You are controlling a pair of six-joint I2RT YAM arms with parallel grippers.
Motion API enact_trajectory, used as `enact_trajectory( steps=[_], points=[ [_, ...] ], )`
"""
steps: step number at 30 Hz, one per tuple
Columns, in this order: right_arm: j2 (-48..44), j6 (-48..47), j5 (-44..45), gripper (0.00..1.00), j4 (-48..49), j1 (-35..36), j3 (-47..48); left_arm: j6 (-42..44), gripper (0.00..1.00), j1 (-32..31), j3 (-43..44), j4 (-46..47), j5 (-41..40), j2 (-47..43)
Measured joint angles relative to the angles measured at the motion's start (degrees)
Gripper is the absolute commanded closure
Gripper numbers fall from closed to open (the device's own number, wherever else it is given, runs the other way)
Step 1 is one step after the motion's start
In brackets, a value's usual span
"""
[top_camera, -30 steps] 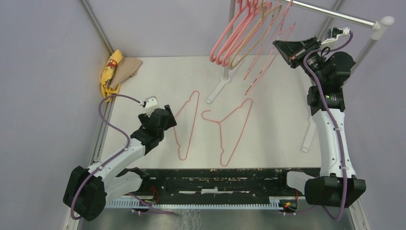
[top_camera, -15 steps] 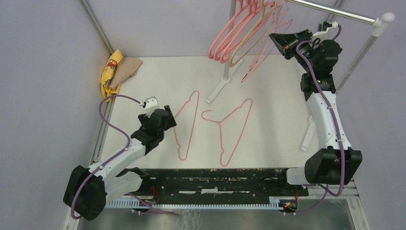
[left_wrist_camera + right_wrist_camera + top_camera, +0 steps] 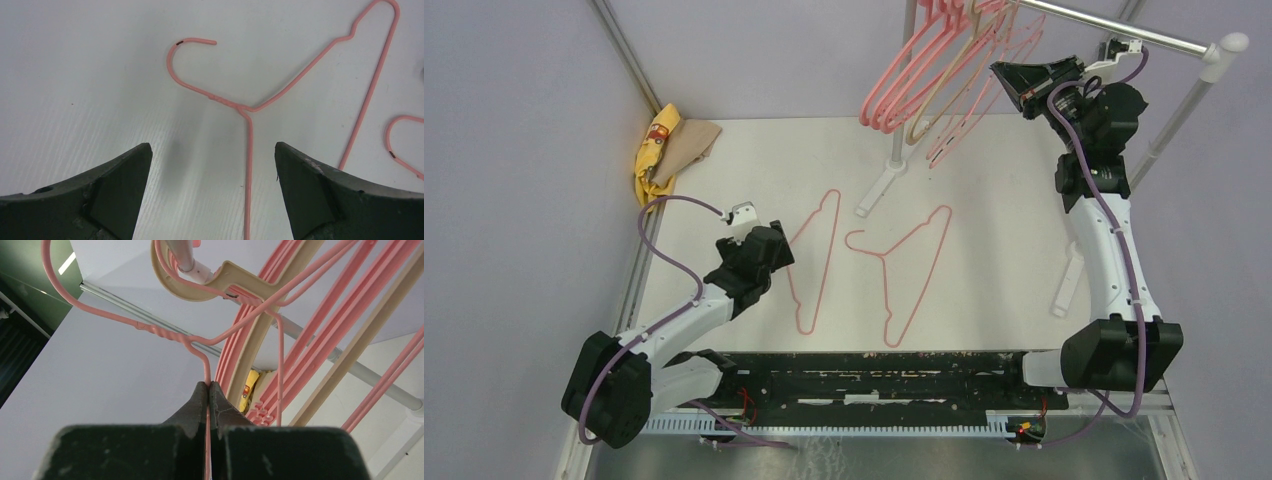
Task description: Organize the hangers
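Two thin pink wire hangers lie flat on the white table, one point(image 3: 823, 262) beside my left gripper point(image 3: 780, 247) and a second point(image 3: 884, 256) to its right. In the left wrist view my left gripper point(image 3: 212, 150) hovers open over the first hanger point(image 3: 248, 165), whose straight leg runs between the fingers. My right gripper point(image 3: 998, 72) is raised by the rail point(image 3: 1124, 30), among several hung pink point(image 3: 904, 80) and beige point(image 3: 944, 100) hangers. It point(image 3: 209, 385) is shut on a thin pink hanger point(image 3: 165, 335) just below its twisted neck. Its hook top is out of view.
The white-and-silver stand has feet on the table point(image 3: 879, 185) point(image 3: 1069, 285). Yellow and tan cloths point(image 3: 669, 150) are bunched at the back left corner. A beige hanger's hook point(image 3: 200, 290) wraps the rail point(image 3: 182, 255) right above the held wire.
My right gripper has moved the thin hanger back toward the rail. The left arm has edged slightly forward.
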Motion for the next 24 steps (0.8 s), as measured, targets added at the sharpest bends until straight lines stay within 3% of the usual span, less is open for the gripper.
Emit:
enact_trajectory(
  steps=[16, 21, 24],
  points=[
    [8.3, 0.3, 5.8, 0.98, -0.1, 0.0, 3.1, 0.0, 0.01, 0.0, 0.0, 0.0, -0.2, -0.9],
    [6.6, -0.1, 7.3, 0.61, 0.1, 0.0, 0.7, 0.0, 0.01, 0.0, 0.0, 0.0, -0.2, -0.9],
    [5.6, -0.9, 7.4, 0.46, 0.0, -0.1, -1.1, 0.0, 0.01, 0.0, 0.0, 0.0, -0.2, -0.9]
  ],
)
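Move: Some 6 cm ahead of the right hand and 8 cm above it runs the rail, the place meant for the thin pink hanger still pinched just below its neck. The nearest hung wire hanger has its hook about 6 cm ahead, 5 cm left and 8 cm up; the beige hanger beyond it is roughly 8 cm ahead, 9 cm left and 8 cm up. From the left hand, that stretch of rail lies about 20 cm ahead, 58 cm right and 45 cm up. Lifting about a centimetre first, the right hand carries the hanger forward some 5.5 cm to bring its hook over the rail, then on downward, ending about 5 cm lower and 2 cm farther right. The fingers tip slightly down and swing about 8 degrees clockwise; once the forward reach stops, they open nearly halfway around the wire. ##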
